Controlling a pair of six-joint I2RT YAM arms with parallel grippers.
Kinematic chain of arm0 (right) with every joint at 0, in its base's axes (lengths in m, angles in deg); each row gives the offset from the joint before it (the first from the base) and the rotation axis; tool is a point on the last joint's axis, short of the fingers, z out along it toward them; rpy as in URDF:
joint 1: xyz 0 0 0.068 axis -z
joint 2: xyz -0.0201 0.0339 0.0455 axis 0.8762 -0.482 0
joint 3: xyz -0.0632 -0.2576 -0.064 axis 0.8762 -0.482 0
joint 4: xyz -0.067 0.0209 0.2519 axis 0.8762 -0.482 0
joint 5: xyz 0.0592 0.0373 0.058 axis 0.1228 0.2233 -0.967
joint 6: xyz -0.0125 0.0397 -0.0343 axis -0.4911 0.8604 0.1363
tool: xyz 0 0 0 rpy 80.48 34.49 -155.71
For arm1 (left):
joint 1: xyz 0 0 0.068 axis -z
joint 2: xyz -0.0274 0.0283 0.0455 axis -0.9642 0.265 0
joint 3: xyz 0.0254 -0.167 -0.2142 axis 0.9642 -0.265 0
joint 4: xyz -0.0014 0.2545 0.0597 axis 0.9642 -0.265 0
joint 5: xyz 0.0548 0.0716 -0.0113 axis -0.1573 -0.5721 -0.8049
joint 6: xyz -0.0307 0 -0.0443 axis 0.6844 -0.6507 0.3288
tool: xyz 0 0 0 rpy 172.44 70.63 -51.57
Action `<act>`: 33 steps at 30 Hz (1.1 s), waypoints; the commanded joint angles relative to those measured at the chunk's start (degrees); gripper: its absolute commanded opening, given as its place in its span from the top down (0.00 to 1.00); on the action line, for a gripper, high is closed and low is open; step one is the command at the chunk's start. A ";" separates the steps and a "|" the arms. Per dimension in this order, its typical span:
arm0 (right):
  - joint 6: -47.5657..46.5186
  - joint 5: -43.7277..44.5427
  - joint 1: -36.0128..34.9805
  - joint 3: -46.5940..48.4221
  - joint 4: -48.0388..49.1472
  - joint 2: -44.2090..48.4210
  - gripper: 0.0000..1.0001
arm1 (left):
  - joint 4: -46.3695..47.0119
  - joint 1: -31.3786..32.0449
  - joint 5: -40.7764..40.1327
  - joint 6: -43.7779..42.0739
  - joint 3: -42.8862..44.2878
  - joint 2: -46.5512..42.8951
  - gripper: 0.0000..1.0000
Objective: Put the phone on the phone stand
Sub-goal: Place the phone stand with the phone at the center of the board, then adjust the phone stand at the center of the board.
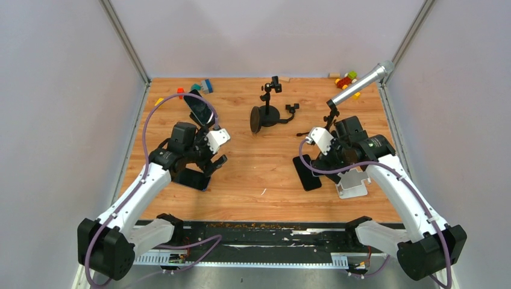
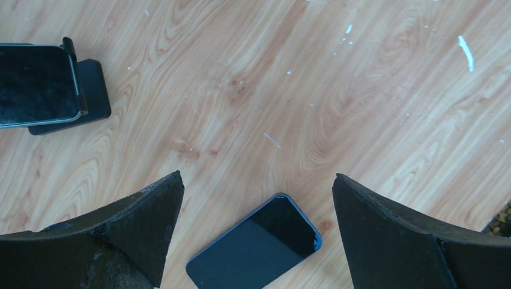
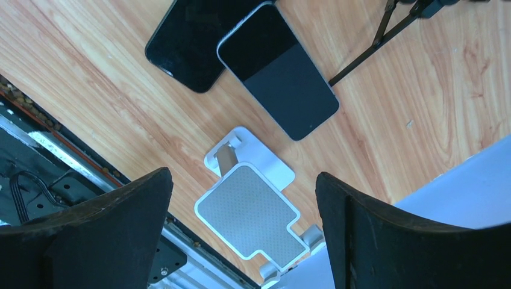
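A dark phone (image 2: 256,247) lies flat on the wood, screen up, below and between the fingers of my left gripper (image 2: 256,180), which is open and holds nothing. From above, that phone (image 1: 193,179) lies just under the left gripper (image 1: 211,155). Two more dark phones (image 3: 277,69) (image 3: 187,42) lie flat side by side by the right arm. A white phone stand (image 3: 247,214) with a grey dotted pad sits under my right gripper (image 3: 241,177), which is open and empty. In the top view the white stand (image 1: 352,185) is near the table's front edge.
Another phone leans on a black stand (image 1: 199,108) behind the left arm; the left wrist view shows this occupied stand (image 2: 96,90) too. A black tripod holder (image 1: 268,113) stands mid-table. Toy blocks (image 1: 346,79) lie at the back, and a silver cylinder (image 1: 361,84) is held up on a small black tripod by the right arm.
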 commanded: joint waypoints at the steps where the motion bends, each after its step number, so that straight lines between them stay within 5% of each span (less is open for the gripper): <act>1: 2.02 -2.91 0.11 3.72 7.44 -0.42 0.10 | 5.71 1.07 -3.04 3.03 3.11 3.60 0.00; 6: 4.07 -5.13 0.13 5.95 14.23 -3.44 0.10 | 7.95 3.40 -5.37 5.22 7.85 9.58 0.00; 21: 2.83 -1.88 0.05 5.44 10.85 -3.97 0.10 | 15.81 13.01 -9.43 7.24 7.83 16.64 0.00; 33: 6.17 -7.99 -0.19 4.35 18.18 -5.71 0.11 | 35.74 13.28 -20.55 23.90 18.73 34.47 0.00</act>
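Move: The round-pad stand is about 22 cm ahead of my empty left hand and 18 cm to its right, somewhat lower; the phone stand with the phone sits some 25 cm ahead and 5 cm left. From my right hand the round-pad stand is about 29 cm ahead, 32 cm left; nearer, the silver-edged phone lies 8 cm ahead and 5 cm left, the black phone 5 cm ahead and 14 cm left, both about 15 cm below. I swing my open left hand forward, then right, then quickly forward and right again, about 15 cm in all at nearly level height, closing on the round-pad stand and touching nothing. My right hand, also open and empty, leaves the white stand, going some 6 cm forward, 4 cm left and a little up over the two phones, its fingers tipping up about 10 degrees. ##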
